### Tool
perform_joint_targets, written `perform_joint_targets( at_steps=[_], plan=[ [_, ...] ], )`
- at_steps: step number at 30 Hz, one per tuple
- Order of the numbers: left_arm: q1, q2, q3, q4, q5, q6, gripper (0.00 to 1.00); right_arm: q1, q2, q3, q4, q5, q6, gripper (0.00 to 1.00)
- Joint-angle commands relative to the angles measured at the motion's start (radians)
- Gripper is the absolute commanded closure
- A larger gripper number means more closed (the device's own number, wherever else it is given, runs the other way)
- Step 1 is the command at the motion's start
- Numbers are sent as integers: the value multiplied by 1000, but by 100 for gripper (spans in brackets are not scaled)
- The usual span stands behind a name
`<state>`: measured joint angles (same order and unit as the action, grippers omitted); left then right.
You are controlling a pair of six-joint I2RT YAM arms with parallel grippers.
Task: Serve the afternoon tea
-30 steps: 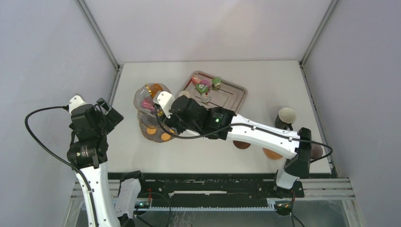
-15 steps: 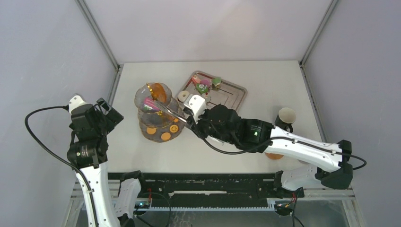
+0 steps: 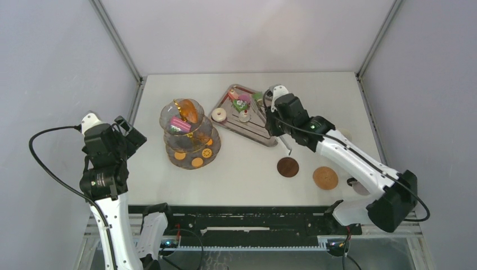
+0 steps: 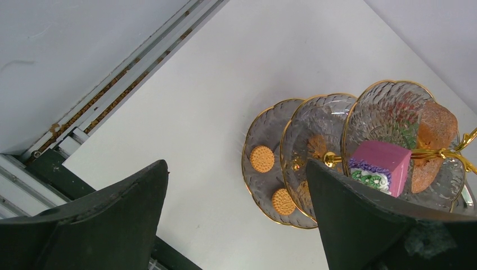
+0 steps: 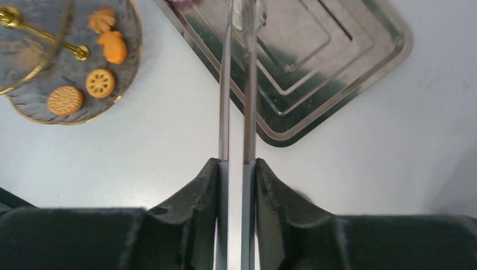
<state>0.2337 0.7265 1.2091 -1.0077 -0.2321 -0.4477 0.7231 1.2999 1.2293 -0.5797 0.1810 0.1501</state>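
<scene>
The three-tier glass stand point(image 3: 188, 134) with its gold pole holds a pink cake point(image 4: 380, 165), an orange cake point(image 4: 436, 135) and orange cookies point(image 4: 261, 158) on the bottom tier. A white ring donut point(image 3: 219, 115) and small colourful cakes point(image 3: 242, 103) lie on the steel tray point(image 3: 279, 107). My right gripper point(image 5: 237, 169) is shut on the long metal tongs point(image 5: 225, 84), whose tips reach over the tray. My left gripper point(image 4: 236, 169) hangs open and empty, left of the stand. Two brown coasters point(image 3: 288, 167) point(image 3: 325, 178) lie near the front right.
The tray point(image 5: 332, 73) sits diagonally right of the stand point(image 5: 67, 67). A cup point(image 3: 358, 186) shows partly behind my right arm near the right edge. Grey walls close in the table on the left, back and right.
My right arm has swung from the stand back to the right, carrying the tongs over to the tray. The left arm has not moved.
</scene>
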Motion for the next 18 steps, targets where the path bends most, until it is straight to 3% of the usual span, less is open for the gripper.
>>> perform_joint_targets(
  at_steps=[1,4,18],
  plan=[
    [6,-3,1,35,-8,-10,4,-86,104,36,12,-154,72,63],
    [6,-7,5,32,-12,-7,4,-92,184,74,-4,-136,55,57],
    [5,-3,7,27,-18,-8,4,-42,402,133,47,-18,-34,47]
  ],
)
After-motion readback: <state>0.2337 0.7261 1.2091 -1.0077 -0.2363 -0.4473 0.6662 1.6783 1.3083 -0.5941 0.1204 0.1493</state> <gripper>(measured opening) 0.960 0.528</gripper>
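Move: The right hand holds the silver tongs, nearly shut. The cupcake on the tray lies about 17 cm ahead of it, 10 cm to its left and 20 cm below. At the same height, the green cake is roughly 22 cm ahead and 12 cm left, and the donut about 18 cm ahead and 20 cm left. From the idle left hand the cupcake is some 27 cm ahead, 35 cm to the right and 28 cm below. Keeping the tongs between its fingers, the right hand lets them spread as its grip opens from about a third to a half. It sinks about 11 cm over the near right part of the tray, fast at first and then easing, and edges some 3 cm forward towards the cupcake while the fingers tip down about 15 degrees. ##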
